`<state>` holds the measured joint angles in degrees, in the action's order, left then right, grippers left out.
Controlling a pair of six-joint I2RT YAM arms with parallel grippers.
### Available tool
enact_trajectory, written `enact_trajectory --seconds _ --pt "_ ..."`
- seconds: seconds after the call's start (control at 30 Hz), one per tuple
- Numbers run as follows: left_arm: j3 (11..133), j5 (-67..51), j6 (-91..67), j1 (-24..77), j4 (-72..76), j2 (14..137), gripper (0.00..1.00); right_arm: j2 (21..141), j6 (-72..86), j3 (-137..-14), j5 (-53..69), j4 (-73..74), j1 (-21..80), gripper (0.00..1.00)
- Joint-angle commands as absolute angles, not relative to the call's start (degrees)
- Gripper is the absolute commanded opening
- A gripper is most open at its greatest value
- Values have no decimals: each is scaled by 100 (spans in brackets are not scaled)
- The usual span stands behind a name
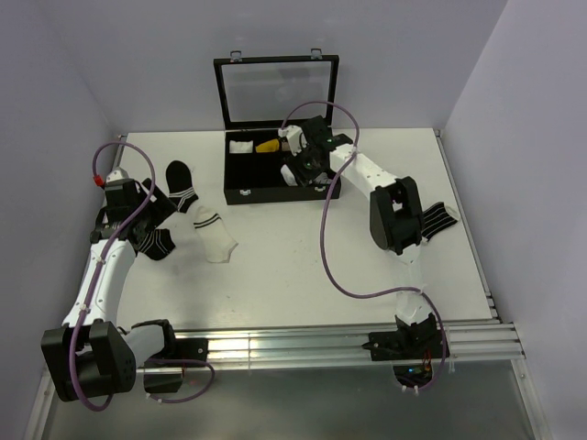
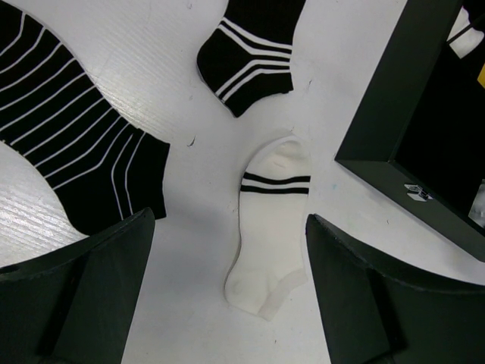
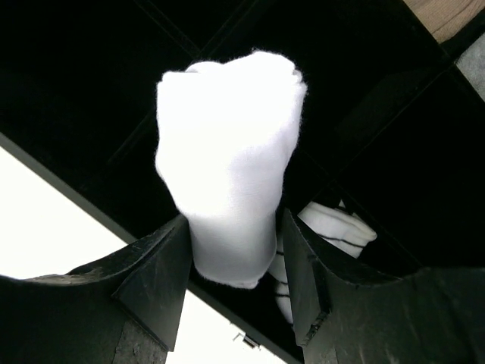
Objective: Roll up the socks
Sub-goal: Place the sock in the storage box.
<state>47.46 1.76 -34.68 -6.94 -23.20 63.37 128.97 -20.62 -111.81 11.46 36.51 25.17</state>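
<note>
My right gripper [image 1: 300, 170] [image 3: 233, 221] hangs over the open black box [image 1: 275, 194] and is shut on a rolled plain white sock [image 3: 227, 152], whose sides both fingers touch. Below it in a box compartment lies another rolled white sock with thin black lines [image 3: 337, 227]. A flat white ankle sock with two black cuff bands [image 1: 214, 235] [image 2: 274, 227] lies on the table. My left gripper [image 1: 168, 218] [image 2: 229, 220] hovers to the left of that sock, open, with nothing between its fingers.
A black sock with white stripes [image 1: 181, 184] [image 2: 250, 53] lies beyond the white one, and a black sock with thin white lines [image 1: 156, 242] [image 2: 76, 144] lies to its left. Another striped black sock [image 1: 438, 220] lies by the right arm. The box [image 2: 394, 152] holds a yellow item [image 1: 268, 145].
</note>
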Motion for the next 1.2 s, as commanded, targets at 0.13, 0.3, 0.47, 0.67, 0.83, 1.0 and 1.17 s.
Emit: enact_trajectory --seconds 0.13,0.3,0.47,0.67,0.83,1.0,1.17 --pt "4711 167 -3437 -729 -2145 6240 86 12401 -1942 -11267 1292 4263 2540 58" --pt "4711 167 -3437 -729 -2153 6240 86 12647 -1872 -11496 1292 4272 2549 58" --pt "4702 158 -3445 -729 -2145 6240 86 12823 -1819 -11444 1292 4105 2540 57" --pt "4693 150 -3437 -729 -2153 6249 86 13131 -1793 -11391 1318 4104 2540 40" --pt "4693 141 -3437 -729 -2153 6249 86 13324 -1740 -11312 1345 4262 2470 26" --pt "4676 79 -3437 -729 -2136 6275 86 13604 -1723 -11495 1170 4701 2382 20" --pt "4667 88 -3445 -729 -2144 6284 86 13606 -1749 -11681 1011 5132 2373 21"
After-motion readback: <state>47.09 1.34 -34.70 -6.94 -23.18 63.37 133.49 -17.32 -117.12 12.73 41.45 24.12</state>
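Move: The white rolled sock sits between my loosely parted right fingers inside the storage box, its middle about 2 cm ahead and 3 cm left of them and 1 cm lower. The striped rolled sock lies some 5 cm to the right of my right hand and 4 cm lower. In the back row, the beige sock is about 11 cm ahead and 1 cm left, the grey one 11 cm ahead and 5 cm right, both some 3 cm down. From my left hand, the white rolled sock is roughly 17 cm ahead, 32 cm right and 10 cm lower. I take a fresh pinch on the near end of the white rolled sock: my right hand first lifts about 1.5 cm, easing back slightly with the fingers still half open. Then I close them around that end and go down some 3 cm with a little forward, lower into the box, tipping the fingers about 5 degrees more downward. ##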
